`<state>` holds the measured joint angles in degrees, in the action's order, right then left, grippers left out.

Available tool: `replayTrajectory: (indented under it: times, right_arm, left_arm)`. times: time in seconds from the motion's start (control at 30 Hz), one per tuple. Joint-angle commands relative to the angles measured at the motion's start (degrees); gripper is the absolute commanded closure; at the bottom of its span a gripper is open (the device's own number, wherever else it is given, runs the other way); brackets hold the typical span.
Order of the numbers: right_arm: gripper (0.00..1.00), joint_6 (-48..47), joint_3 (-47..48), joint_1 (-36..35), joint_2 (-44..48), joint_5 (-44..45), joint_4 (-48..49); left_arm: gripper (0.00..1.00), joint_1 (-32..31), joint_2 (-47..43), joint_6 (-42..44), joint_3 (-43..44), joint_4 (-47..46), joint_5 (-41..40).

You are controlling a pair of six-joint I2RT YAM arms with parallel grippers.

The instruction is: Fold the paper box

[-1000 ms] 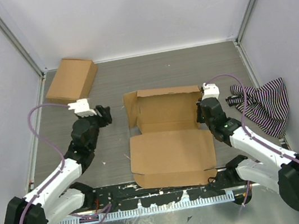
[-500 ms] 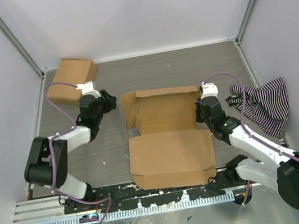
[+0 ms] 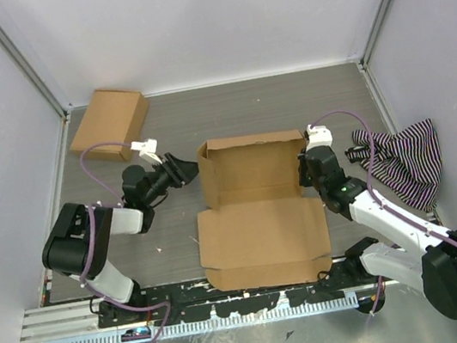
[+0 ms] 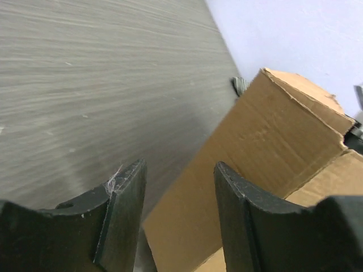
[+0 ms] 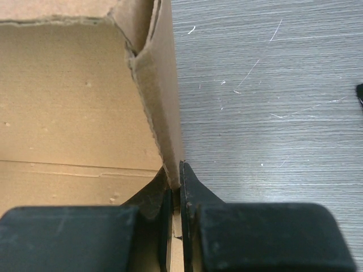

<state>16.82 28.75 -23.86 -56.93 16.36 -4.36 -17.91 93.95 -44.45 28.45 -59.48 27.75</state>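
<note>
The paper box (image 3: 260, 232) lies in the middle of the table, a brown cardboard mailer with its back and side walls raised and its wide lid flap flat toward me. My left gripper (image 3: 191, 168) is open just outside the box's left wall (image 4: 272, 130); in the left wrist view that wall shows past the open gripper (image 4: 180, 168), with nothing between the fingers. My right gripper (image 3: 305, 173) is shut on the box's right wall. In the right wrist view the gripper (image 5: 174, 173) pinches the near end of that wall (image 5: 164, 113), one finger inside the box and one outside.
A smaller closed cardboard box (image 3: 107, 121) sits at the back left corner. A striped cloth (image 3: 400, 157) lies crumpled by the right wall. A metal rail (image 3: 233, 310) runs along the near edge between the arm bases.
My left arm has swung right from the open table to the box's left side, its jaws narrowing a little. The box's left flap now stands upright instead of splaying outward. The right gripper has stayed put.
</note>
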Motion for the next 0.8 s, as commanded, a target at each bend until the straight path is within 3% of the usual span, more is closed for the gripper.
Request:
replayTrajectory:
  times: [0.0,0.43,0.77]
  right_arm:
    - [0.99,-0.2,3.2,0.3,0.3,-0.4,3.6]
    - [0.99,-0.3,3.5,0.7,0.2,-0.3,3.3]
    - [0.99,-0.3,3.3,0.8,0.3,-1.1,3.4]
  left_arm:
    - [0.42,-2.0,1.4,-7.0,-1.9,-11.6,7.0]
    - [0.45,-4.0,-1.9,-5.0,-4.6,-9.4,2.5]
    - [0.42,-4.8,-12.3,4.8,-5.4,5.0,-1.2]
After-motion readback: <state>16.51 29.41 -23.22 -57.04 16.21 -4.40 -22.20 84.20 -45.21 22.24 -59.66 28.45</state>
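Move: The paper box's left side wall is about 4 cm to the left hand's right, some 2 cm back and 5 cm lower. From the same hand, the standing back wall's middle is about 16 cm right and 2 cm ahead, and the lying front panel some 21 cm back, 16 cm right and near table height. The left side wall is roughly 23 cm left of the right hand, 5 cm ahead and 3 cm lower. The box's left side wall has the half-open left fingers travelling back along its outer side towards its near edge, about 5 cm in all. The left hand first slants back and right, turning a little clockwise, then pauses, eases slightly left and rises some 2 cm; no clear contact is visible. The right hand stays put, still pinching the right side wall. ##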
